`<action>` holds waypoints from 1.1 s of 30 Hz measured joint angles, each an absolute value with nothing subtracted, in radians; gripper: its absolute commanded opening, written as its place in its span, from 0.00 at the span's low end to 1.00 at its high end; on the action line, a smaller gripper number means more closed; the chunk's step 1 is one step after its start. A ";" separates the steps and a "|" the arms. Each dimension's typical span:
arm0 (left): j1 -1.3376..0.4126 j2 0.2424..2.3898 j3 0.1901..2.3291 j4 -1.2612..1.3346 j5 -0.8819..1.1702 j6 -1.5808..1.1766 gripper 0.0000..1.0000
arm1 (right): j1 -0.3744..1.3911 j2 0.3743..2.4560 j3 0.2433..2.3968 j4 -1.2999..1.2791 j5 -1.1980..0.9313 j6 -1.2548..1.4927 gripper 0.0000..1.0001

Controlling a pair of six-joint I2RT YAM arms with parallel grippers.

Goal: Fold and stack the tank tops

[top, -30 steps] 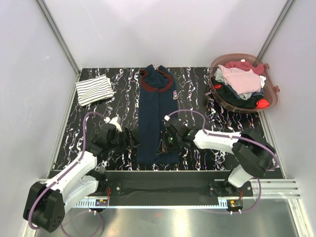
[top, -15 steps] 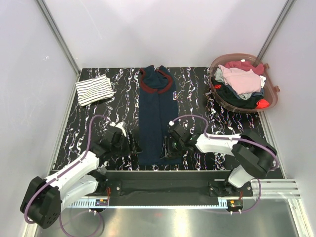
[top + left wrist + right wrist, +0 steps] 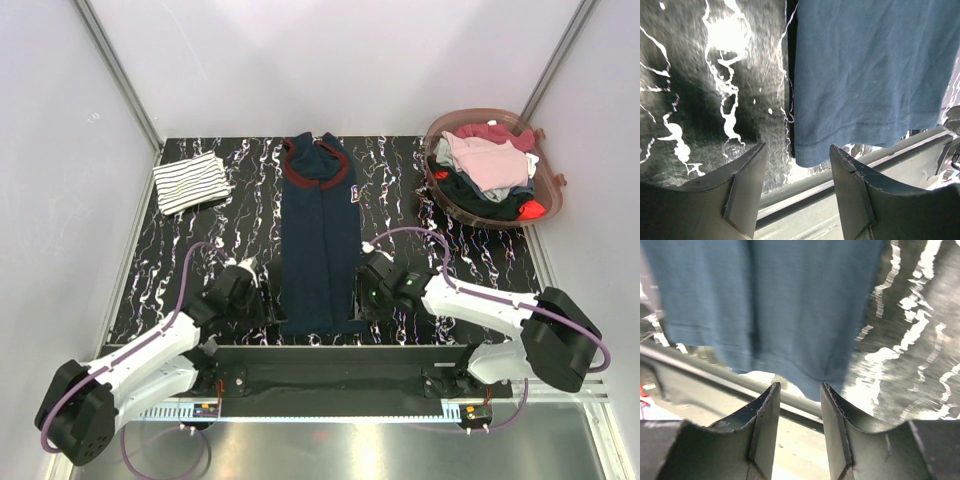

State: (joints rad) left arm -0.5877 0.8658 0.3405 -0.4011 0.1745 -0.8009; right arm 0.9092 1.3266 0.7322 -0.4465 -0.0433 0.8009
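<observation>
The dark navy tank top (image 3: 318, 250) lies flat as a long narrow strip down the middle of the table, with its red-trimmed neck (image 3: 316, 163) at the far end. The white navy-striped tank top (image 3: 190, 182) lies folded at the back left. My left gripper (image 3: 268, 305) is open at the navy top's near left hem corner (image 3: 807, 152), which lies just beyond the fingertips (image 3: 760, 150). My right gripper (image 3: 362, 298) is open at the near right hem corner (image 3: 810, 380), with nothing between its fingers (image 3: 771, 395).
A brown basket (image 3: 548, 205) heaped with other clothes stands at the back right. The table's near edge and a metal rail (image 3: 850, 175) run just below the navy top's hem. Enclosure walls stand on both sides.
My right gripper has opened, let go of the navy top and moved right and nearer, off the cloth. My left gripper has moved nearer towards the hem corner, its jaws narrowing.
</observation>
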 measured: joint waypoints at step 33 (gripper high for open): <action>-0.698 0.971 0.348 -0.350 0.123 -0.892 0.00 | 0.909 1.338 0.646 -0.443 -0.031 0.808 0.00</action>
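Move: Just off the left fingers, the near left corner of the navy tank top's hem lies about 2 cm to their right, 1 cm back and 2 cm below. The near right corner sits some 21 cm to the left hand's right and 1 cm back; the tank top's collar is roughly 36 cm ahead and 9 cm to the right. From the right hand, that right corner is about 3 cm right, 2 cm back and 4 cm lower, the left corner 17 cm left and 2 cm back. Closing in on the two near hem corners, the right hand sinks about 4 cm while easing right and a little back, its left side dipping slightly, as the left hand slides some 2.5 cm right and slightly down and back. Both half-open grippers then shut, each pinching its corner of the navy hem; the two begin to ease up, the left also drifting back about 1 cm to its left. ##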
